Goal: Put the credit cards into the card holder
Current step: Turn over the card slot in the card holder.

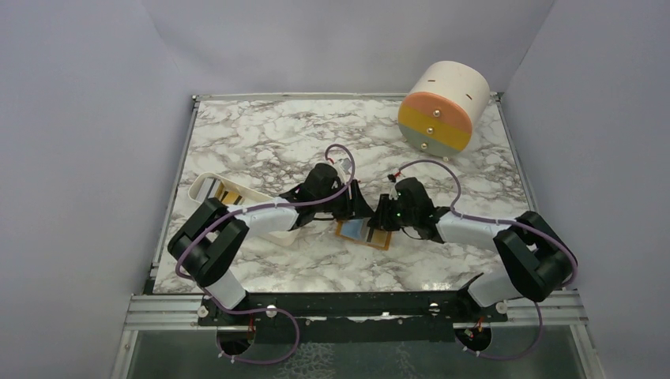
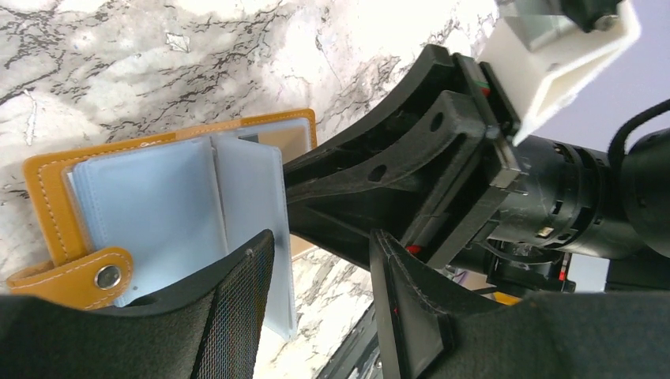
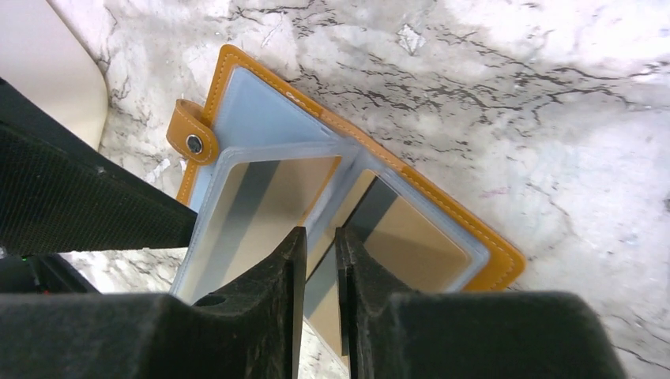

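The card holder (image 1: pixel 359 231) lies open on the marble between both grippers, orange border (image 2: pixel 47 181) around blue-grey sleeves, snap stud (image 3: pixel 193 143) on its tab. Two golden credit cards sit in its sleeves, one on the left (image 3: pixel 272 197) and one on the right (image 3: pixel 419 233). My right gripper (image 3: pixel 320 233) hovers over the fold with its fingers a narrow slit apart, nothing pinched. My left gripper (image 2: pixel 322 241) stands open at the holder's other side, a loose sleeve leaf (image 2: pixel 276 260) resting against its mesh finger (image 2: pixel 237 316). More golden cards (image 1: pixel 231 194) lie in the tray.
A white oblong tray (image 1: pixel 207 183) stands left of the holder, partly under my left arm. A big cream-and-orange drum (image 1: pixel 442 106) sits at the back right. The two grippers (image 1: pixel 351 212) (image 1: pixel 382 219) nearly touch above the holder.
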`<action>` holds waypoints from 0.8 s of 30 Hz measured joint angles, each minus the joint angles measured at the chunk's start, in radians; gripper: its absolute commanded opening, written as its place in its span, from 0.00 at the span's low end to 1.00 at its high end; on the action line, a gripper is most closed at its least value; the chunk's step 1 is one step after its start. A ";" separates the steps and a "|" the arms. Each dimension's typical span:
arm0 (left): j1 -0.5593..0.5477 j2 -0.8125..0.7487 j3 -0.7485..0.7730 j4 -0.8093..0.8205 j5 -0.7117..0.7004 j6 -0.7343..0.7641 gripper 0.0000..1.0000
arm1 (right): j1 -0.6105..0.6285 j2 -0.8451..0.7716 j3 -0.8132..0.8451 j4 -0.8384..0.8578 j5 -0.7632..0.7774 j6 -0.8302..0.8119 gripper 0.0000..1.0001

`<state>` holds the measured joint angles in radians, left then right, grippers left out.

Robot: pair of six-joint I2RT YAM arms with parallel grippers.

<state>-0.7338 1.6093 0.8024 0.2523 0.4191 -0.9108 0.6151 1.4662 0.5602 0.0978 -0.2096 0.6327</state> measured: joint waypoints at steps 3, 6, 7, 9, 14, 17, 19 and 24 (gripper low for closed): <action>-0.008 0.011 0.000 0.006 0.001 -0.002 0.50 | 0.000 -0.034 -0.019 -0.003 0.024 -0.011 0.27; -0.021 0.023 0.000 0.007 0.002 -0.005 0.50 | 0.000 -0.073 -0.047 -0.006 0.047 -0.018 0.29; -0.024 0.025 0.000 0.008 0.002 -0.006 0.50 | 0.000 -0.084 -0.056 -0.008 0.052 -0.019 0.30; -0.033 0.029 0.002 0.008 0.002 -0.011 0.50 | 0.000 -0.113 -0.070 -0.018 0.064 -0.020 0.31; -0.051 0.033 0.009 0.009 0.002 -0.018 0.50 | 0.000 -0.223 -0.077 -0.109 0.123 -0.020 0.37; -0.067 0.046 0.027 0.009 0.002 -0.019 0.49 | 0.000 -0.322 -0.077 -0.185 0.169 -0.013 0.40; -0.079 0.061 0.045 0.010 0.002 -0.018 0.49 | 0.000 -0.381 -0.077 -0.224 0.189 -0.005 0.40; -0.088 0.068 0.054 0.008 -0.002 -0.012 0.50 | 0.000 -0.434 -0.077 -0.285 0.201 0.025 0.42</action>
<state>-0.8215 1.6768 0.8566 0.2600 0.4168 -0.9230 0.6155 1.0325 0.4835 -0.1867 -0.0086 0.6575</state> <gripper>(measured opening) 0.497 0.414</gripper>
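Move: The raised card slot stands almost under my left hand: its middle is about 5 cm below, 1 cm back and 1 cm left. From my right hand, it is about 3 cm left, level forward and back, and 1 cm up. Counted from my left hand, the holder's right page lies some 8 cm down, 4 cm back and 3 cm right. The clasp is about 8 cm left, 1 cm back and 8 cm down. I draw my right hand out from the right side of the raised slot, about 5 cm to the right and then mostly up by some 5 cm, opening its fingers wider. My left hand follows across to the right, about 3 cm and 2 cm back, its half-open fingers bearing the slot over towards the right page. ##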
